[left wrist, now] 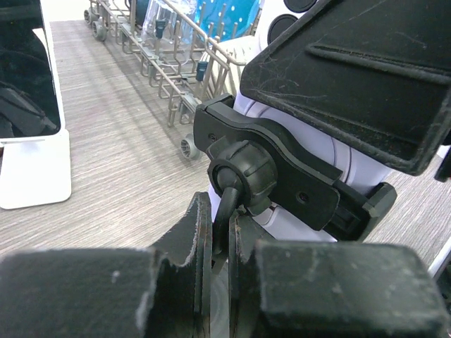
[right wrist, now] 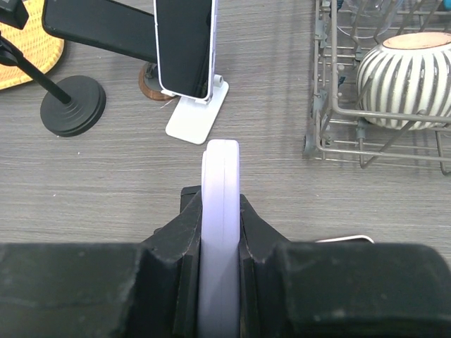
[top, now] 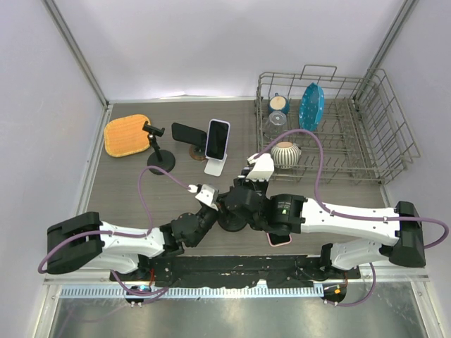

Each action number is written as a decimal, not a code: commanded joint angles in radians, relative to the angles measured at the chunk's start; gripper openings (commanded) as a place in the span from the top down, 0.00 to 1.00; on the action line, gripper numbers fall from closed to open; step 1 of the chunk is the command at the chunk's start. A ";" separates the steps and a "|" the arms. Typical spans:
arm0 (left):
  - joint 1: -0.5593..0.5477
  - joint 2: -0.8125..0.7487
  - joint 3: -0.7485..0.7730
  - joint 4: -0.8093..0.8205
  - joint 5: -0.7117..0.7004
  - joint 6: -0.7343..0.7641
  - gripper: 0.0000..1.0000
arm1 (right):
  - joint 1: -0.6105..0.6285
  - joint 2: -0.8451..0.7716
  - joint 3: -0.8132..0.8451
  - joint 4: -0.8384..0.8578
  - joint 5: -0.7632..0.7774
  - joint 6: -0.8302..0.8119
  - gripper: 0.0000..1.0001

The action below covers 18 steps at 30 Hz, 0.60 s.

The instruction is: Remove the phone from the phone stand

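Note:
The phone [right wrist: 220, 169], pale lavender and seen edge-on, is pinched between the fingers of my right gripper [right wrist: 220, 211], which is shut on it. In the left wrist view the phone's [left wrist: 255, 105] back sits in the black clamp head [left wrist: 282, 176] of the phone stand. My left gripper [left wrist: 220, 227] is shut on that stand's thin black stem [left wrist: 225, 208] just below the ball joint. From above, both grippers meet at mid-table, the left [top: 217, 211] and the right [top: 251, 204], over the stand's round base [top: 232, 224]. Only a corner of the phone [top: 280, 240] shows there.
Behind stand a white stand with another phone [top: 217, 141], a black phone on a wooden puck [top: 189, 134], an empty black clamp stand [top: 159, 153] and an orange mat [top: 127, 135]. A wire dish rack [top: 366, 158] at the right holds a striped bowl [top: 285, 153] and a blue plate [top: 311, 105].

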<state>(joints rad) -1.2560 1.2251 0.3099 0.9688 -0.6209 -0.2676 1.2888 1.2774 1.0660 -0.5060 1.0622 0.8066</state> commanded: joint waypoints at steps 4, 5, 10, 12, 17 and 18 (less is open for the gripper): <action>-0.013 -0.002 -0.041 0.024 -0.186 -0.084 1.00 | -0.036 0.025 0.022 -0.270 0.262 0.066 0.99; -0.013 -0.009 -0.042 0.024 -0.191 -0.084 1.00 | -0.037 0.025 0.025 -0.282 0.265 0.075 0.99; -0.013 -0.024 -0.052 0.024 -0.200 -0.084 1.00 | -0.045 0.022 0.028 -0.324 0.289 0.117 0.99; -0.013 -0.030 -0.057 0.022 -0.201 -0.085 1.00 | -0.049 0.020 0.028 -0.353 0.301 0.154 0.99; -0.011 -0.033 -0.055 0.002 -0.200 -0.073 1.00 | -0.049 -0.006 0.020 -0.335 0.297 0.161 0.99; -0.011 -0.029 -0.048 -0.002 -0.200 -0.062 1.00 | -0.051 -0.016 0.011 -0.307 0.289 0.113 0.99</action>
<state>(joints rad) -1.2671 1.1889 0.2775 1.0103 -0.7582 -0.3168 1.2350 1.3083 1.0744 -0.8509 1.2598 0.9276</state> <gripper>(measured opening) 0.101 0.212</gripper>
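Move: My right hand has the phone pinched, still in the clamp of the phone stand; that clamp is about 6 cm to this hand's left, nearly level with it. The white stand is some 15 cm ahead and 8 cm left, the striped cup 17 cm ahead and 14 cm right, the loose phone 5 cm back and 9 cm right, all well below. From my left hand, shut on the stand's neck, the clamp lies about 2 cm ahead, 1 cm right and 4 cm above. With my left hand keeping its pinch on the neck just under the clamp, I strain briefly almost in place, then pull my right hand quickly about 7 cm to the right, away from the clamp, its grip on the phone kept. The right wrist swings some 10 degrees clockwise and rolls about 15 degrees, left side down, as my left hand gives way about 2 cm to the left. ##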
